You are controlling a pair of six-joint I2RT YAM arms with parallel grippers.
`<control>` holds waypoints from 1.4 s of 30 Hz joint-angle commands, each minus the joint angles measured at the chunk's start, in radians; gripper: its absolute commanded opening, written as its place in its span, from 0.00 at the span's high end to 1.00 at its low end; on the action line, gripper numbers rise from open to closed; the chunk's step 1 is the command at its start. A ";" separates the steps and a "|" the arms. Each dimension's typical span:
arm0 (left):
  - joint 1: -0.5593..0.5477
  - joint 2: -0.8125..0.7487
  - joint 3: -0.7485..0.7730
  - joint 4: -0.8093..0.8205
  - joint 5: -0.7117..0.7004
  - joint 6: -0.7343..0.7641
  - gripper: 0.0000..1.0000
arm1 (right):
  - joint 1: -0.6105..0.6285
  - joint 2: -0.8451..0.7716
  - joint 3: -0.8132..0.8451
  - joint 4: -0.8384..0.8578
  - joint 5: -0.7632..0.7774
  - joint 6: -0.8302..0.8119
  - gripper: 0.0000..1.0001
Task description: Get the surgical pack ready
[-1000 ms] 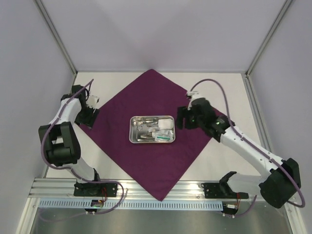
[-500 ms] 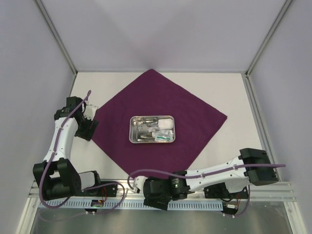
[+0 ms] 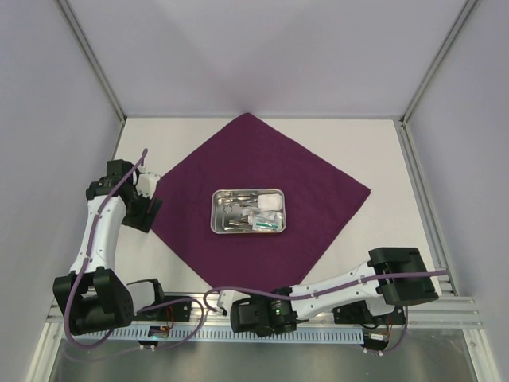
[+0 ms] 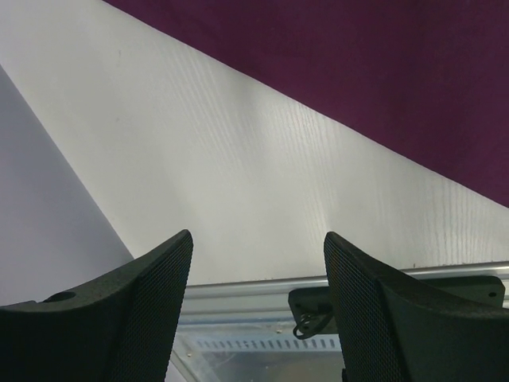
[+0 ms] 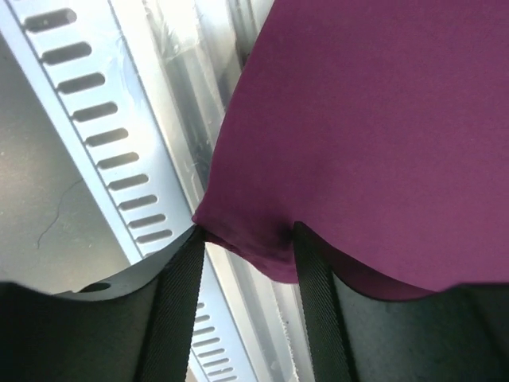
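The deep-purple cloth (image 3: 262,159) lies as a diamond on the white table, with the small steel tray (image 3: 215,212) at its middle. The tray holds thin metal instruments (image 3: 235,211), white gauze (image 3: 270,203) and a small packet (image 3: 266,225). My right arm lies folded along the near edge. Its gripper (image 3: 235,304) sits at the cloth's near corner. In the right wrist view the cloth (image 5: 382,119) puckers between the fingers of that gripper (image 5: 246,235), whose jaws stand well apart. My left gripper (image 3: 145,208) hovers open over bare table beside the cloth's left edge (image 4: 382,72), and nothing sits between its fingers (image 4: 258,247).
An aluminium rail (image 3: 95,306) and a slotted cable duct (image 5: 87,111) run along the near edge under the cloth's corner. Pale enclosure walls with metal posts (image 3: 91,60) close in the table at the left, right and back.
My right arm swung from the cloth's right corner down to the near edge, and its jaws narrowed around the cloth's near corner. The left arm's elbow dropped nearer; its gripper moved toward the near edge and rose a little.
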 commanded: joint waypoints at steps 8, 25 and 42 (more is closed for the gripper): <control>-0.001 -0.042 0.007 -0.030 0.018 0.019 0.24 | -0.027 0.083 -0.015 0.058 0.126 0.036 0.99; -0.001 0.014 0.071 -0.046 0.042 0.022 0.25 | -0.313 -0.147 0.069 0.198 0.167 -0.122 0.99; -0.167 0.298 0.403 -0.017 0.129 0.004 0.26 | -0.941 0.267 0.736 0.132 -0.106 -0.297 1.00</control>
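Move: The purple cloth's near corner is right at the right hand, already between its half-closed fingers, about 1 cm ahead, 1 cm to the left and 1 cm lower. The loaded tray lies some 35 cm straight ahead of that hand, 4 cm left and about level; the white gauze in it is 36 cm ahead and 2 cm right. From the left hand, that corner lies about 22 cm back, 35 cm right and 11 cm down. Creeping forward and left a couple of centimetres, the right hand shuts its fingers on the cloth's near corner, then sweeps it forward about 35 cm and up some 16 cm until over the tray, drifting left while the wrist tilts and turns clockwise. Late on, the left hand, empty and open, heads forward about 8 cm, also rightward and up. ##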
